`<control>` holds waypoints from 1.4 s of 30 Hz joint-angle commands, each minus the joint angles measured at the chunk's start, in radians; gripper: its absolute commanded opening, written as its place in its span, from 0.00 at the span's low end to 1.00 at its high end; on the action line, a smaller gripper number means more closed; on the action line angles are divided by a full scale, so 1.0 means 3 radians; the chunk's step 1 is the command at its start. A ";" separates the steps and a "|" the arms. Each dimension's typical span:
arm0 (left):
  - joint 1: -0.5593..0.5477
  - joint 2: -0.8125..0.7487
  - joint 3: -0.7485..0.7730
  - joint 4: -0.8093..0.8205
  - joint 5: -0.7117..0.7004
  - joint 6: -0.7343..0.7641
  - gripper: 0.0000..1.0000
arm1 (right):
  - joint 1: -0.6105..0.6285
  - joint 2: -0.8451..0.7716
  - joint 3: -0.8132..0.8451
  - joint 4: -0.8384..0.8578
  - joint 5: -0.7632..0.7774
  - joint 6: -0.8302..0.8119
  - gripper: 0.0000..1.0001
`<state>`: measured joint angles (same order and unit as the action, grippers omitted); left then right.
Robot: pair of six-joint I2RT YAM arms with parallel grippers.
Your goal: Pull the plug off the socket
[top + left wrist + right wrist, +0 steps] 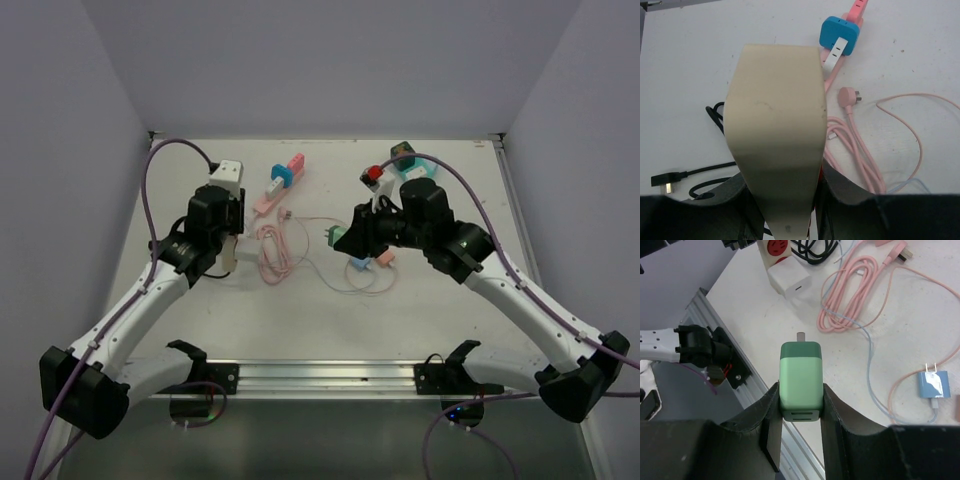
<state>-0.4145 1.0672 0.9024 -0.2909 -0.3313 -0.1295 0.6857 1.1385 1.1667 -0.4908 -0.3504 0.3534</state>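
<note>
The socket is a cream-white power strip (228, 180), and my left gripper (230, 228) is shut on it. In the left wrist view the strip (775, 125) fills the middle, clamped between the dark fingers of the left gripper (787, 200). The plug is a green block (800, 382) with bare metal prongs (800, 335) pointing away. My right gripper (800, 400) is shut on its sides and holds it above the table, apart from the socket (776, 247). From above, the plug (338, 236) sits at the tip of the right gripper (345, 238), well right of the strip.
A coiled pink cable (272, 250) lies between the arms, its pink plug (847, 96) loose. A blue adapter (840, 34) sits on a pink strip (280, 180). A small blue charger (933, 385), a white charger (790, 282), black cables (665, 181) and a red cube (375, 177) lie around.
</note>
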 commanded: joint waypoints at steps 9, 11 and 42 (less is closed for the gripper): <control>-0.0030 -0.0341 0.0464 -0.0140 0.0255 -0.0263 0.00 | -0.0521 0.0316 -0.0753 0.0519 -0.0048 0.0401 0.00; -0.0030 -0.0382 0.0464 -0.0201 0.0342 -0.0315 0.00 | -0.0537 0.0529 -0.0877 0.0765 -0.0258 0.0564 0.00; -0.0040 -0.0372 0.0403 -0.0135 0.1237 -0.0693 0.00 | -0.0379 0.0638 -0.0607 0.0737 -0.0192 0.0275 0.94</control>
<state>-0.4213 0.9527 0.9844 -0.4496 -0.0200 -0.3058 0.5247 1.3872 0.8871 -0.2153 -0.4084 0.5358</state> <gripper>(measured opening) 0.397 0.923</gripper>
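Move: My right hand already holds the pulled green plug, and the bare table spot it goes to lies about 5 cm ahead, 1 cm to the right and 22 cm below. The blue plug lies some 4 cm to the right of that spot and 1 cm farther out, and the salmon plug another 6 cm to the right and 1 cm farther out again. From my left hand, which holds the socket strip, the spot is roughly 26 cm right, 5 cm back and 17 cm down. I carry the green plug steeply down some 22 cm with my right hand, easing forward and tipping the fingers further down, to the table on the left side of the blue plug. There my fingers open and let go, and I rise about 7 cm, fingers wide. Meanwhile my left hand keeps its grip on the strip and draws it back, up and then right, turning it clockwise. ##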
